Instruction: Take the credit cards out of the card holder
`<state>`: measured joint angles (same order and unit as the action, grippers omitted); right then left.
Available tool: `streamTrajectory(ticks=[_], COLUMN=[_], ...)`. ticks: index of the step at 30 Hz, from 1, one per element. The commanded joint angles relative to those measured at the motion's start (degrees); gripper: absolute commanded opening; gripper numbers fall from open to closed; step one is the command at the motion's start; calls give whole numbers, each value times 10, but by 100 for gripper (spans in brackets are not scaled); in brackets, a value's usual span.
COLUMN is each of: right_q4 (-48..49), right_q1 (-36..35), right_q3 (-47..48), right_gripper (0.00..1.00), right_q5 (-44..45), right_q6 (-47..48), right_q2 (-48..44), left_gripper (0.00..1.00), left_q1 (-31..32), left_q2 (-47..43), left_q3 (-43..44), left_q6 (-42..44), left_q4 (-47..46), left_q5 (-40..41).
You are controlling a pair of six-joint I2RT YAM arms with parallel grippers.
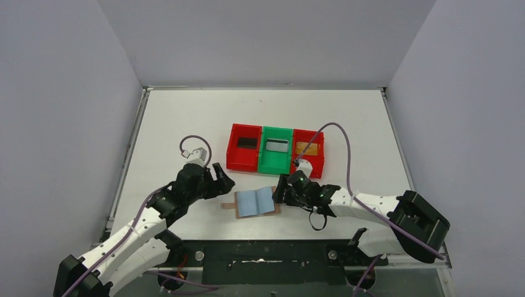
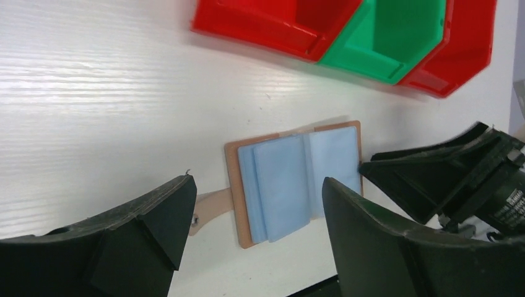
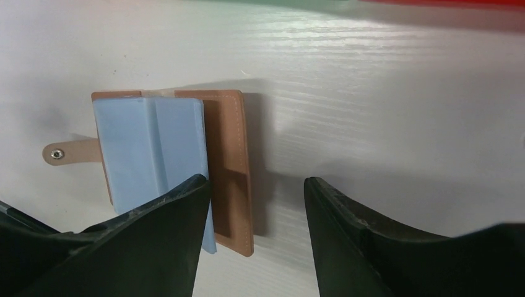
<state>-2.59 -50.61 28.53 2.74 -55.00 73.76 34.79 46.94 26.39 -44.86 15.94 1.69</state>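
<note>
The tan card holder [image 1: 257, 201] lies open and flat on the table, blue pockets up, strap tab [image 3: 68, 151] pointing left. A black credit card [image 1: 247, 142] lies in the left red bin, a silver one [image 1: 277, 146] in the green bin and a gold one [image 1: 307, 148] in the right red bin. My left gripper [image 1: 223, 182] hovers open just left of the card holder [image 2: 297, 179], holding nothing. Open too, my right gripper [image 1: 282, 189] sits at the holder's right edge. In the right wrist view the brown cover edge [image 3: 238, 185] lies between its jaws, untouched.
Three joined bins stand just behind the holder: red [image 1: 234, 154], green [image 1: 277, 162], red [image 1: 317, 164]. The table's near edge [image 1: 260, 238] runs close in front of the holder. The right gripper's black fingers [image 2: 433, 179] show in the left wrist view beside the holder.
</note>
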Motion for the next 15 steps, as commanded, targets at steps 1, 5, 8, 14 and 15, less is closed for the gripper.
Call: streamTrajectory(ticks=[1, 5, 8, 14, 15], right_q4=[-34, -145, -197, -172, -163], right_q1=[-31, -30, -25, 13, 28], right_q3=[82, 149, 188, 216, 218], right_gripper=[62, 73, 92, 98, 98], right_q5=[76, 202, 305, 428, 431], right_q6=[36, 63, 93, 247, 272], right_q2=[-11, -40, -70, -191, -206], left_gripper=[92, 96, 96, 97, 97], left_q1=[-2, -1, -1, -2, -2], left_q2=[-40, -48, -50, -41, -40], left_q3=[66, 153, 209, 292, 302], left_q6=[-22, -35, -27, 22, 26], left_q4=[80, 191, 263, 335, 340], left_q5=[152, 297, 387, 470, 478])
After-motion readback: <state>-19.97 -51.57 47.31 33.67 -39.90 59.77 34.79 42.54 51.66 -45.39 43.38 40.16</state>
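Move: The open card holder with its pale blue sleeves lies some 9 cm right and 6 cm back of the left hand, about 10 cm below it. From the right hand, it is roughly 8 cm left, 3 cm back and 4 cm down. The green bin is about 16 cm ahead and 2 cm left of the right hand; the right red bin is 15 cm ahead and 10 cm right. From the left hand, the left red bin is 15 cm ahead and 5 cm right. No touch on the card holder can be made out as both hands pull away from it, opening fully. The right rises some 16 cm while going forward and finally right, its fingers tipping up about 30 degrees. The left climbs and swings left, about 13 cm each, turning counter-clockwise and tipping up a little. ##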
